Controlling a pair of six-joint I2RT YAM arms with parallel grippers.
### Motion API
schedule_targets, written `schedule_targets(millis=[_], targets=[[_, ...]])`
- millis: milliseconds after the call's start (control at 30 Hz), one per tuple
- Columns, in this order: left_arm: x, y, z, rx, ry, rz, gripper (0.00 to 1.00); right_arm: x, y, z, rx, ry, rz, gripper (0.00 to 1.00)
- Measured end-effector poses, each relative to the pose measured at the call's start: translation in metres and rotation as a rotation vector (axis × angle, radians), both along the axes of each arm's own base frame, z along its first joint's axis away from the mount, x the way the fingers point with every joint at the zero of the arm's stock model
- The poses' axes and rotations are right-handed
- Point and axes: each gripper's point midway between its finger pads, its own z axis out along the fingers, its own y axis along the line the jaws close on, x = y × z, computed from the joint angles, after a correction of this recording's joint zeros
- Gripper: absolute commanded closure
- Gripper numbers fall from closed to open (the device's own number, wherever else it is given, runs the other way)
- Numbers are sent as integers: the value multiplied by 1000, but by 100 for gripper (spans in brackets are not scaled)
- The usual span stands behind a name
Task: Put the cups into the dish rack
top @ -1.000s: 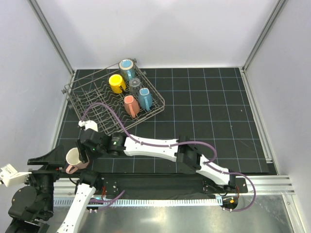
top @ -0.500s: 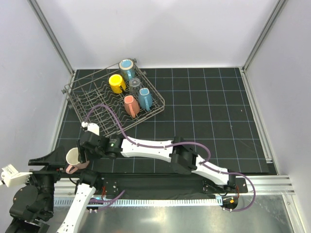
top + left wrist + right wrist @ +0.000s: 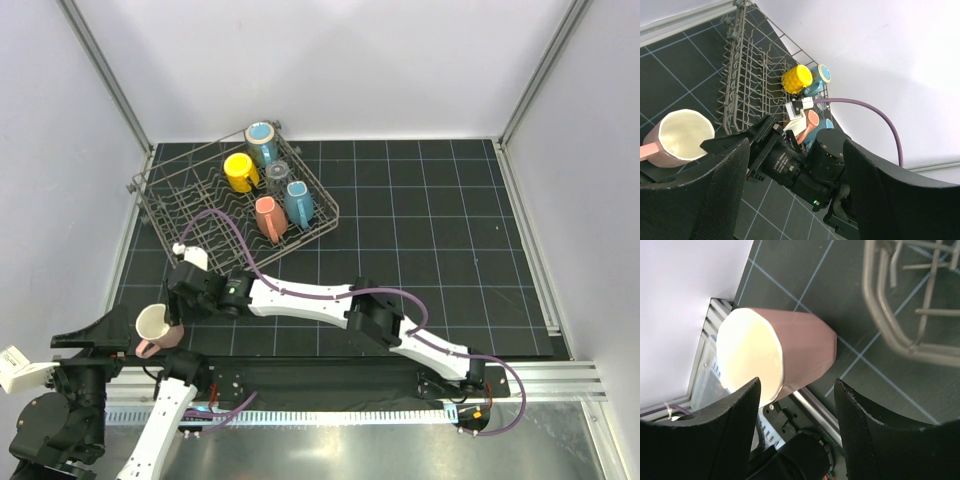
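The dish rack (image 3: 190,205) sits at the back left with several cups in its right end: light blue (image 3: 262,136), yellow (image 3: 239,172), clear (image 3: 277,172), blue (image 3: 298,202) and salmon-pink (image 3: 268,216). Another pink cup (image 3: 154,326) with a cream inside stands at the mat's near left corner, its handle toward the front. My right gripper (image 3: 176,306) reaches across to it. In the right wrist view its jaws (image 3: 797,385) stand open around the cup's (image 3: 800,350) lower side, with a gap at the right finger. My left gripper (image 3: 795,150) is open and holds nothing; the pink cup (image 3: 679,136) lies to its right.
The aluminium rail (image 3: 330,372) runs just in front of the pink cup. The right arm's long white link (image 3: 310,298) crosses the mat low, from the right base to the left. The rack's empty tine rows (image 3: 747,80) lie just beyond the right wrist.
The right arm has shifted a little left and its jaws have narrowed slightly around the pink cup. The left arm has drawn back toward the near left. The cup has not moved.
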Motion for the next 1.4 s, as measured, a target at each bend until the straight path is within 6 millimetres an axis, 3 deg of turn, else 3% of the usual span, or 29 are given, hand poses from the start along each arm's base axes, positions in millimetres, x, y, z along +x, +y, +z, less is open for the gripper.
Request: schedule_targets(millis=[367, 667, 833, 933, 1400], targets=[[0, 0, 0, 7, 3, -1, 27, 13, 8, -17, 1, -6, 0, 53], [1, 0, -3, 19, 13, -2, 27, 9, 10, -16, 5, -10, 28, 76], [2, 0, -4, 19, 18, -2, 27, 9, 3, -30, -31, -6, 41, 96], [3, 0, -5, 17, 19, -2, 28, 8, 0, -39, -49, 10, 42, 96], [5, -3, -4, 7, 25, -8, 28, 11, -3, -34, -5, -47, 103, 96]])
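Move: Just left of the right hand, its middle some 6 cm to the left, 2 cm back and 7 cm lower, stands the pink mug, with its rim up. From this hand, the dish rack's near corner is about 9 cm ahead and 2 cm to the right, some 6 cm lower; the salmon mug already in the rack is roughly 26 cm ahead and 21 cm right, 3 cm lower. From the left hand, the pink mug lies about 7 cm ahead, level sideways and 29 cm below. Sinking about 4 cm in two stages, the right hand first eases a centimetre or so forward and left over the pink mug's near rim, then closes its wide-open fingers, drops further while coming back right, and pinches the rim wall between the tips. It keeps that grip, rises barely half a centimetre and begins a slight counter-clockwise turn. ##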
